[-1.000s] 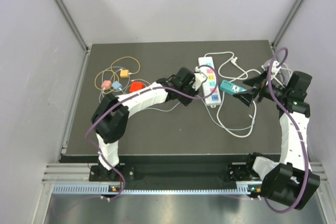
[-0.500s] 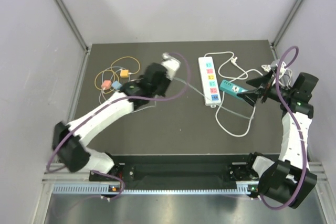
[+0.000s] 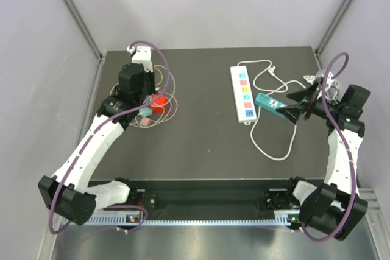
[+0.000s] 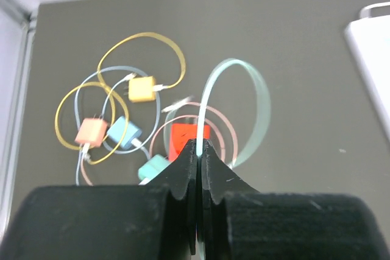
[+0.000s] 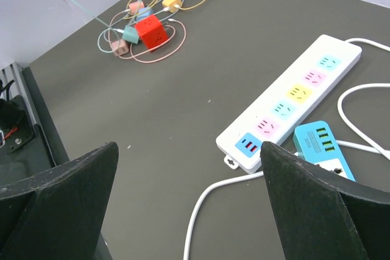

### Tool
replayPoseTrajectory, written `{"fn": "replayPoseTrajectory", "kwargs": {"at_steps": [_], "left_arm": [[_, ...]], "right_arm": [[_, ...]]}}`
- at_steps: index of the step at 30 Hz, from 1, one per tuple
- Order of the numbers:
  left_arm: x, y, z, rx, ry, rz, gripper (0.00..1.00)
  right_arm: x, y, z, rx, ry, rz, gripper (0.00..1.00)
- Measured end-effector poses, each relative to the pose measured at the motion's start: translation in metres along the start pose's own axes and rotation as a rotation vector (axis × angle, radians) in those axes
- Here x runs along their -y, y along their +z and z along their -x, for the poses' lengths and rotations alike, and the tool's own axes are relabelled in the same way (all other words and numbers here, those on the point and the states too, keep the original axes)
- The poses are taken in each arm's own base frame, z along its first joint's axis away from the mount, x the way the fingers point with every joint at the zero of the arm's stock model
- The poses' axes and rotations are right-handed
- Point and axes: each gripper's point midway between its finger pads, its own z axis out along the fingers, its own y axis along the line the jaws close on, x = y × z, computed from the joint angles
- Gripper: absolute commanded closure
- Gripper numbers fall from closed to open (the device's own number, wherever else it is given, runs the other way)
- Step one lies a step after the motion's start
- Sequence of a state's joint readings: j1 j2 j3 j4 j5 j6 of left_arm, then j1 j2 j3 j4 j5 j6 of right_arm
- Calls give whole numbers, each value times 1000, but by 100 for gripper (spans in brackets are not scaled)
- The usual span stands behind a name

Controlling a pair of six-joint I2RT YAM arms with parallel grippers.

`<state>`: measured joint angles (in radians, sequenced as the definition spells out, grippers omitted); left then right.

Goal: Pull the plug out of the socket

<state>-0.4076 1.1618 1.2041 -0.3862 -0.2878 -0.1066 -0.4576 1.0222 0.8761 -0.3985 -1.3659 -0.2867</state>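
The white socket strip point(image 3: 242, 94) lies at the back right of the mat with no plug in it; it also shows as the white socket strip point(image 5: 292, 105). The mint plug point(image 4: 153, 167) sits beside a red cube socket point(image 4: 189, 138) in the pile at the left, and the right wrist view shows the mint plug point(image 5: 130, 35) there too. Its thin mint cable point(image 4: 204, 108) loops up into my left gripper point(image 4: 200, 145), which is shut on it above the pile; overhead the left gripper point(image 3: 141, 92) hangs there. My right gripper point(image 5: 192, 205) stands wide open near the strip, holding nothing.
A teal power strip point(image 3: 271, 103) and loose white cord point(image 3: 271, 144) lie right of the white strip. The pile holds a yellow plug point(image 4: 141, 88), a pink plug point(image 4: 91, 131) and a blue plug point(image 4: 124, 132) with tangled thin cables.
My left arm has swung from the white strip across to the pile at the left, its jaws closing on the mint cable. The right arm has barely moved and stays open.
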Motion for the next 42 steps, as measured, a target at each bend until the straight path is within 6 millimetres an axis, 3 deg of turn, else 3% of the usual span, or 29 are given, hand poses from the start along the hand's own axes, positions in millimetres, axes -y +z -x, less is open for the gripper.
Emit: {"fn": "replayPoseTrajectory", "kwargs": {"at_steps": [2, 9, 11, 12, 13, 16, 19, 20, 24, 29, 31, 34, 36, 42], "left_arm": [[-9, 11, -10, -29, 4, 47, 100], [-70, 49, -69, -178, -47, 255, 100], [-83, 57, -80, -208, -66, 290, 93], [-86, 61, -85, -223, -78, 299, 87], [-89, 65, -91, -241, -89, 301, 65], [-91, 73, -106, -285, -131, 288, 30], [-88, 71, -111, -302, -185, 253, 2], [-86, 70, -110, -296, -202, 243, 1], [-79, 48, -87, -223, -272, 189, 1], [-61, 0, -32, -41, -329, 57, 1], [-47, -21, -21, 8, -335, -34, 1], [-27, -49, -23, 49, -336, -163, 1], [-19, -64, -37, 49, -337, -212, 1], [-32, -101, -43, 174, -333, -158, 1]], "right_arm": [[0, 0, 0, 1, 2, 1, 0], [-2, -1, 0, 4, 8, 9, 0], [-2, -1, 0, 5, 8, 11, 0], [-2, -1, 0, 5, 9, 12, 0], [-3, -1, 0, 5, 10, 13, 0], [-3, -1, 0, 6, 11, 12, 0], [-2, -2, 0, 6, 14, 10, 0], [-2, -2, 0, 6, 14, 10, 0], [-2, -2, -1, 4, 16, 9, 0], [5, -3, -6, -14, 31, -30, 0], [12, -4, -9, -28, 33, -73, 0], [31, -8, -14, -61, 52, -191, 0], [46, -13, -16, -83, 66, -289, 0], [98, -55, -2, -109, 26, -721, 0]]}}
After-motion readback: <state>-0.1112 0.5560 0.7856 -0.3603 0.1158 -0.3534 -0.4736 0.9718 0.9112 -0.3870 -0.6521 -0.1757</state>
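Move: The left hand, shut on the pale-green cable, is bound for the teal plug, roughly 3 cm ahead, 6 cm left and 21 cm below. The red cube stands about 6 cm straight ahead, and the blue plug some 8 cm ahead and 11 cm left, both about 20 cm down. From the open right hand, the small teal power strip lies about 12 cm ahead and 18 cm down, and the teal plug some 12 cm ahead and 61 cm left. Still pinching the pale-green cable, the left hand sinks about 13 cm while going left and a little forward, down towards the teal plug beside the red cube, its fingers tipping down and turning counter-clockwise, and near the bottom it opens wide and lets the cable go. It then climbs back up and draws back some 15 cm, its left side rolling down, while the right hand, empty and open, waits and only late swings about 10 cm right and a little forward, turning nearly 40 degrees clockwise. ##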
